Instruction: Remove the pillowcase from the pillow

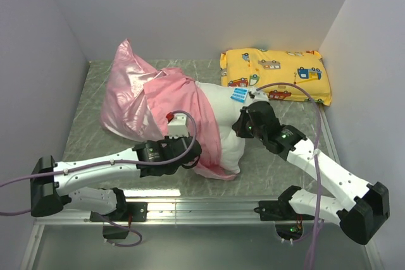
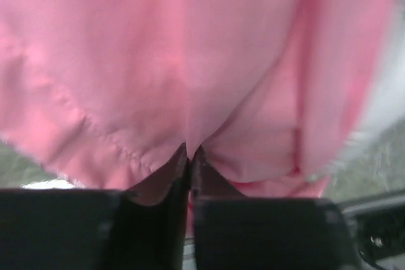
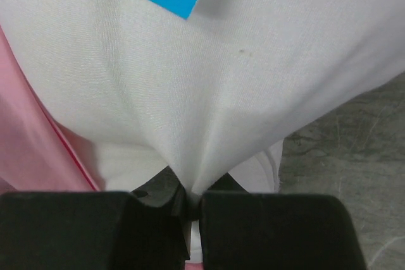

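The pink pillowcase (image 1: 136, 99) is bunched toward the back left, shiny at its far end and turned to its matte inner side (image 1: 183, 102) near the middle. The white pillow (image 1: 224, 124) sticks out of it on the right, blue tag (image 1: 239, 95) on top. My left gripper (image 1: 190, 150) sits at the pillowcase's near edge; its wrist view shows the jaws pinched together on a fold of pink pillowcase (image 2: 190, 93) at the gripper (image 2: 190, 151). My right gripper (image 1: 242, 124) is shut on a pinch of the white pillow (image 3: 209, 93), seen at the gripper (image 3: 192, 191).
A yellow vehicle-print pillow (image 1: 275, 74) lies at the back right, close behind the right arm. White walls close the table's left, back and right sides. The grey marbled tabletop (image 1: 278, 169) shows bare in front of the pillow.
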Tool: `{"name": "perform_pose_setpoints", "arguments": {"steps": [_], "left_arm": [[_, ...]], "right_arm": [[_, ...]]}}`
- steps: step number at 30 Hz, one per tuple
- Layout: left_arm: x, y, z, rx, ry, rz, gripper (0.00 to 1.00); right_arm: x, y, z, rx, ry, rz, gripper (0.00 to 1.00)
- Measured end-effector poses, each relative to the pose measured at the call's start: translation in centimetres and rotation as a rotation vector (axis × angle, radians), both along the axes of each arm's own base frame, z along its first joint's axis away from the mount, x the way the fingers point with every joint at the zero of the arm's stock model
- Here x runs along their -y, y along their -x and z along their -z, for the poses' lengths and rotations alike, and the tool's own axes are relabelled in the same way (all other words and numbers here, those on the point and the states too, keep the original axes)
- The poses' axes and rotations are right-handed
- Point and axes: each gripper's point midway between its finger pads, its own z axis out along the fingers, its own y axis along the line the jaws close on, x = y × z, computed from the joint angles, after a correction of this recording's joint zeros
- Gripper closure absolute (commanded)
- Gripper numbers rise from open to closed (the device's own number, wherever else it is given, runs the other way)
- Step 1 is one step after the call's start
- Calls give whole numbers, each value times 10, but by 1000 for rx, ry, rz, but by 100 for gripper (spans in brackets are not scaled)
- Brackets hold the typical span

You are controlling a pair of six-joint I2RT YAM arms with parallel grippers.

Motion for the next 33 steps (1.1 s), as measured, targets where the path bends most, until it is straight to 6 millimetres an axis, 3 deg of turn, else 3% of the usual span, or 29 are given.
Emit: {"name": "perform_pose_setpoints", "arguments": {"steps": [4, 7, 13, 16, 18, 20, 22, 23, 25, 29, 33], "left_arm": [[-34, -12, 1, 7, -59, -110, 99], [-68, -31, -14, 33, -5, -223, 100], [-184, -65, -44, 129, 110, -579, 99], [-214, -71, -56, 152, 156, -658, 99], [-216, -73, -58, 149, 171, -636, 100], [-211, -73, -57, 133, 172, -592, 100], [-205, -75, -55, 119, 171, -553, 99], [-201, -77, -54, 114, 175, -535, 99], [-193, -80, -50, 112, 185, -498, 100], [-175, -79, -40, 97, 194, -431, 100], [-144, -74, -33, 78, 184, -334, 99]], "right_arm": [[24, -10, -14, 2, -32, 46, 100], [50, -19, -29, 19, -45, 113, 100], [85, -26, -49, 45, -63, 195, 100], [93, -26, -48, 28, -79, 202, 100], [95, -25, -47, 17, -90, 196, 100], [97, -25, -44, 11, -89, 197, 91], [100, -25, -40, 4, -82, 200, 75], [101, -25, -39, 1, -75, 203, 55], [107, -26, -38, 11, -51, 216, 39], [118, -28, -52, 65, -24, 255, 30], [111, -26, -83, 149, -37, 233, 26]]}}
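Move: My left hand has its fingertips on the near right fold of the pillowcase; the bulk of the pillowcase lies about 15 cm ahead and 11 cm left of that hand, some 6 cm lower, and the white pillow's bare part about 11 cm ahead and 10 cm right. My right hand already grips the pillow, whose bare middle is 6 cm to its left and 3 cm ahead. The yellow pillow lies roughly 21 cm ahead and 14 cm right of my right hand. I finish pinching the pillowcase fold with my left hand and drag it fast about 20 cm left, slightly forward and up, turning some 35 degrees counter-clockwise, then ease back right about 7 cm. My right hand, still gripping the white pillow, pulls it right about 10 cm and a little up, then opens, lets go and lifts clear. ##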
